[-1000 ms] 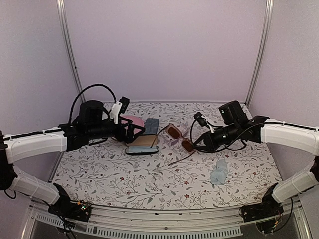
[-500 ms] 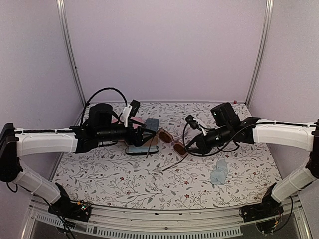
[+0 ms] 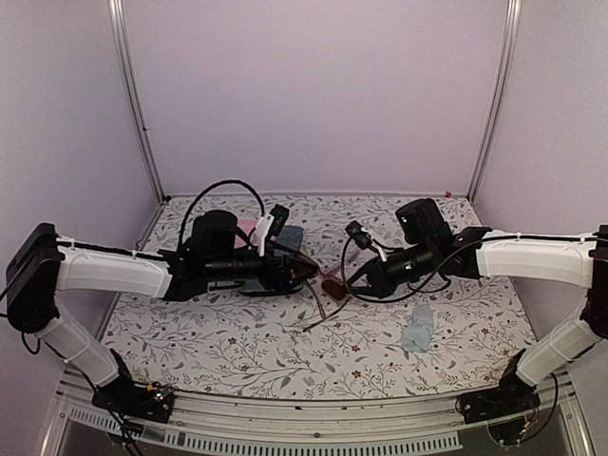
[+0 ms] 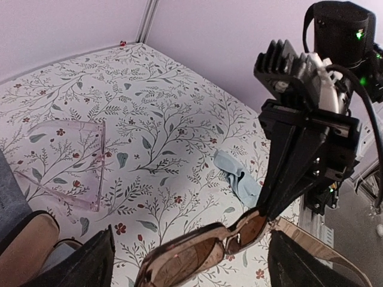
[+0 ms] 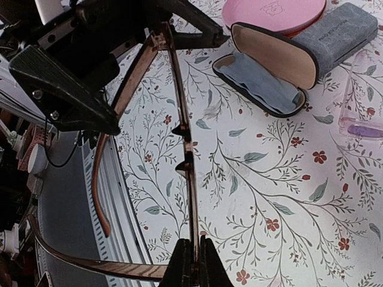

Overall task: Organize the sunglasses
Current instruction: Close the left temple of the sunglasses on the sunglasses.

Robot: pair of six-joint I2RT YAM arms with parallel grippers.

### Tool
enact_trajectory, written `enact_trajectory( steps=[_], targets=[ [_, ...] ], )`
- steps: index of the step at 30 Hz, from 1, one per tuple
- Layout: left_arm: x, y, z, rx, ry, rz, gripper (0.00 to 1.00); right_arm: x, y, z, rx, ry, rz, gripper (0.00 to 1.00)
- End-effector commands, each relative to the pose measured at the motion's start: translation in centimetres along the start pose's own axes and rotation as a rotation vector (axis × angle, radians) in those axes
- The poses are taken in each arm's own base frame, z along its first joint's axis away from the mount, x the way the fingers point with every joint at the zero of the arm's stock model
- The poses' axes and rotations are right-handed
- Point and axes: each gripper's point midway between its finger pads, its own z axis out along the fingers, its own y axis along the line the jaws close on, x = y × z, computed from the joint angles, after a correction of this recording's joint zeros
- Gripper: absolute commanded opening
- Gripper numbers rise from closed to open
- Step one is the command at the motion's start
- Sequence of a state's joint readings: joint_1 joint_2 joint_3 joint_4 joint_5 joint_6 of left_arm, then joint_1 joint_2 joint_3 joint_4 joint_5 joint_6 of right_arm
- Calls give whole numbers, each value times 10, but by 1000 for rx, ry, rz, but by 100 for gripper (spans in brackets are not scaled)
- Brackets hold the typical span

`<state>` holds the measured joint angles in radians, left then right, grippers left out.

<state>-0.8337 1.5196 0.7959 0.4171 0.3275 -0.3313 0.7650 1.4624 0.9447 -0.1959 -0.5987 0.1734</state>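
Note:
My right gripper is shut on the rim of the reddish-brown sunglasses and holds them above the table, temples unfolded. From above, those sunglasses hang between the two grippers at mid-table. The left gripper is open, its fingers standing on either side of one dark lens without touching it. The pale pinkish sunglasses lie flat on the flowered cloth, also visible at the right wrist view's right edge. The right gripper and left gripper nearly meet.
An open black oval case with a blue cloth inside lies by a grey-blue rectangular case and a pink round case. A crumpled light blue cloth lies at front right. The table's metal front rail runs below.
Both arms have moved toward each other. The right gripper carried the reddish-brown sunglasses leftward, and the left gripper came right until its open fingers straddle one lens.

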Motion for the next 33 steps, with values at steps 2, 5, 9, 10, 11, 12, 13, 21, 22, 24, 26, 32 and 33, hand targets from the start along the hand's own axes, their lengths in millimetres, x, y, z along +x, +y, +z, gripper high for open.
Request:
enact_trajectory(
  steps=[2, 5, 9, 10, 11, 12, 13, 21, 22, 24, 26, 32, 33],
  targets=[
    [2, -5, 14, -2, -16, 1, 89, -17, 27, 4, -128, -67, -43, 0],
    [6, -6, 21, -5, -8, 15, 89, -16, 31, 7, -151, -63, -40, 0],
    [11, -7, 24, -15, 1, 45, 89, -13, 31, 9, -154, -60, -37, 0],
    [12, -7, 23, -20, 0, 50, 90, -11, 29, 9, -144, -54, -32, 0],
    [11, -6, 20, -23, -3, 56, 90, -10, 27, 9, -129, -51, -31, 0],
    [9, -7, 17, -27, -10, 64, 91, -8, 24, 9, -115, -46, -31, 0],
    [8, -8, 12, -31, -18, 74, 91, -6, 22, 8, -103, -41, -34, 0],
    [13, -27, -25, 76, 16, 156, 96, 10, 19, 3, -71, 11, -89, 0],
    [14, -30, -30, 101, 25, 163, 95, 12, 20, 3, -77, 22, -96, 0],
    [19, -39, -41, 168, 44, 178, 95, 17, 24, 1, -97, 39, -121, 0],
    [22, -41, -50, 192, 57, 193, 95, 19, 29, -2, -123, 51, -142, 0],
    [32, -38, -66, 140, 101, 342, 93, 32, 40, -1, -202, 144, -92, 0],
    [31, -38, -66, 124, 97, 372, 92, 35, 42, -1, -221, 165, -78, 0]
  ],
)
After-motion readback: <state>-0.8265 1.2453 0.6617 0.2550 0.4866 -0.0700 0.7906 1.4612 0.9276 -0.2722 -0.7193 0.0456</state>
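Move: The left temple, already partly folded, runs back and down off the sunglasses' far end; its middle is about 6 cm behind my left hand and 3 cm to its right, nearly level. The open case lies on the table some 9 cm ahead of that hand, 8 cm left and 17 cm down; the clear glasses are about 13 cm ahead and 8 cm right, as low. From my right hand, pinching the other end, the temple's middle is roughly 8 cm left and 2 cm back. With my left fingers kept wide, I push the temple inward with the rear finger, about 2 cm right and slightly down, while my right hand keeps its pinch and brings the sunglasses 1.5 cm left to meet it. Then I draw my left hand off, some 6 cm back, 5 cm left and 3 cm up, and my right hand eases about 3 cm back, turning slightly counter-clockwise. ##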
